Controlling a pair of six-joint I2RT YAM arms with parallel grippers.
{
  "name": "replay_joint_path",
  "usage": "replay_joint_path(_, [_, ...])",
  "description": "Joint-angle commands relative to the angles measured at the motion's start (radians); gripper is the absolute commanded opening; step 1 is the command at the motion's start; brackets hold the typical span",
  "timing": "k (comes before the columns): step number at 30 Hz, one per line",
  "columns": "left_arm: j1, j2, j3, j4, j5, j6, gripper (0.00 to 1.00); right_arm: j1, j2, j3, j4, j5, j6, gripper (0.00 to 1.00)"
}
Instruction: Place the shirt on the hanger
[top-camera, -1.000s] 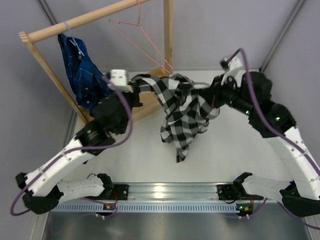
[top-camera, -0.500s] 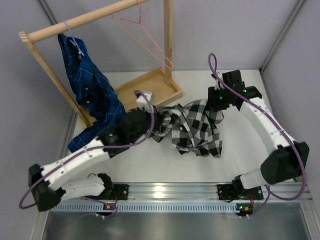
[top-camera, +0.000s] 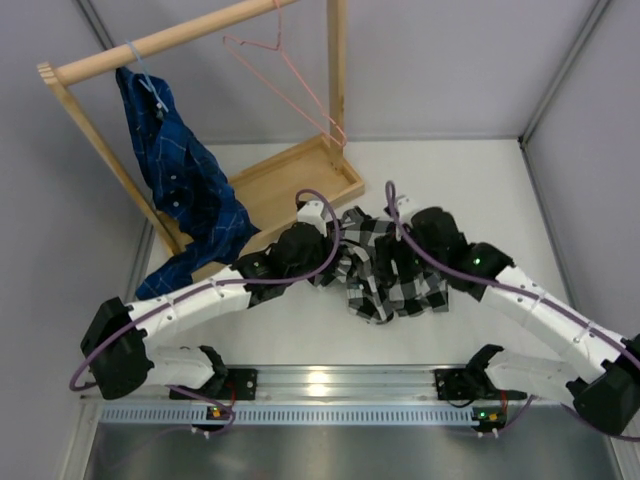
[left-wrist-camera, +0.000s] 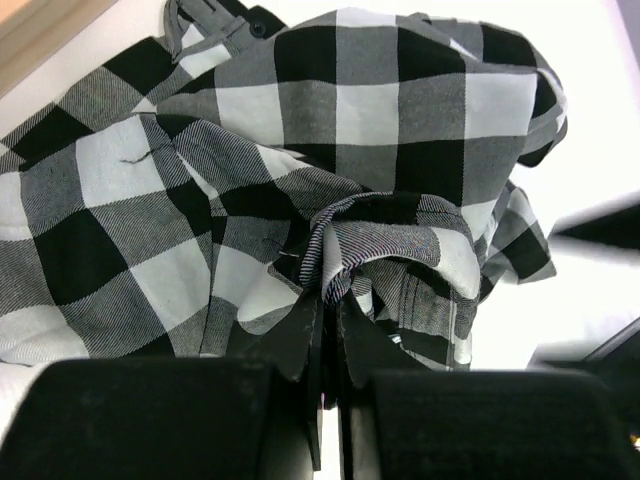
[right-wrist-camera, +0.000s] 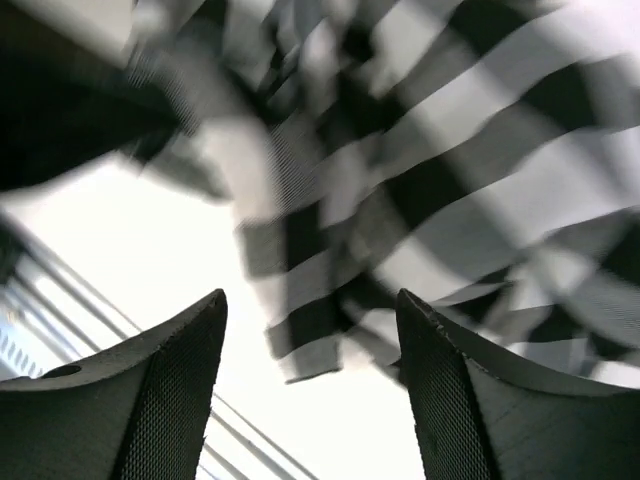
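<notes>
The black-and-white checked shirt (top-camera: 385, 265) lies crumpled on the white table between my two arms. My left gripper (top-camera: 328, 250) is shut on a fold of the shirt (left-wrist-camera: 390, 215) at its left side; its fingers (left-wrist-camera: 300, 340) pinch the cloth. My right gripper (top-camera: 412, 240) is open and empty, just over the shirt's right side; the shirt (right-wrist-camera: 440, 150) shows blurred beyond its fingers (right-wrist-camera: 180, 380). The pink wire hanger (top-camera: 290, 80) hangs from the wooden rail at the back, apart from the shirt.
A wooden rack (top-camera: 150, 45) with a flat base (top-camera: 300, 185) stands at the back left. A dark blue plaid shirt (top-camera: 180, 185) hangs from it on a pale blue hanger (top-camera: 140, 62). Grey walls close in the table.
The shirt has come down from near the rack to the table. Both arms moved down and toward the near middle. My right gripper has let go of the shirt; my left still holds it.
</notes>
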Motion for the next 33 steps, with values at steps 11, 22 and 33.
replay_joint_path(11, [0.040,-0.036,0.043,0.072,-0.037,-0.047,0.00,0.326,-0.064,-0.345,0.314,0.233,0.173,0.57])
replay_joint_path(22, [0.058,-0.117,-0.006,0.072,-0.049,-0.035,0.00,0.392,0.111,-0.171,0.220,0.703,0.187,0.00])
replay_joint_path(33, [0.057,-0.349,-0.184,0.247,0.194,0.286,0.58,0.389,-0.044,0.285,-0.101,0.618,0.029,0.00])
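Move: The right hand, open and empty, is going for the near, hanging edge of the checked shirt, about 12 cm below it, 4 cm back and 2 cm to its left. Counted from the left hand, which still pinches the shirt, that edge lies some 9 cm right, 5 cm back and 10 cm down. The collar lies about 18 cm ahead of the right hand and 9 cm left; the rack's wooden tray is roughly 25 cm ahead and 24 cm left, both near table height. The right fingers pinch the shirt's near edge after coming down about 12 cm, first drawing back and then easing forward, and lift it steeply, over 20 cm, while the fingers tilt upward. The left hand keeps its grip, creeps a little forward and left, then rises about 5 cm and backs off, tipping up some 15 degrees, its fingers parting only at the very end. ##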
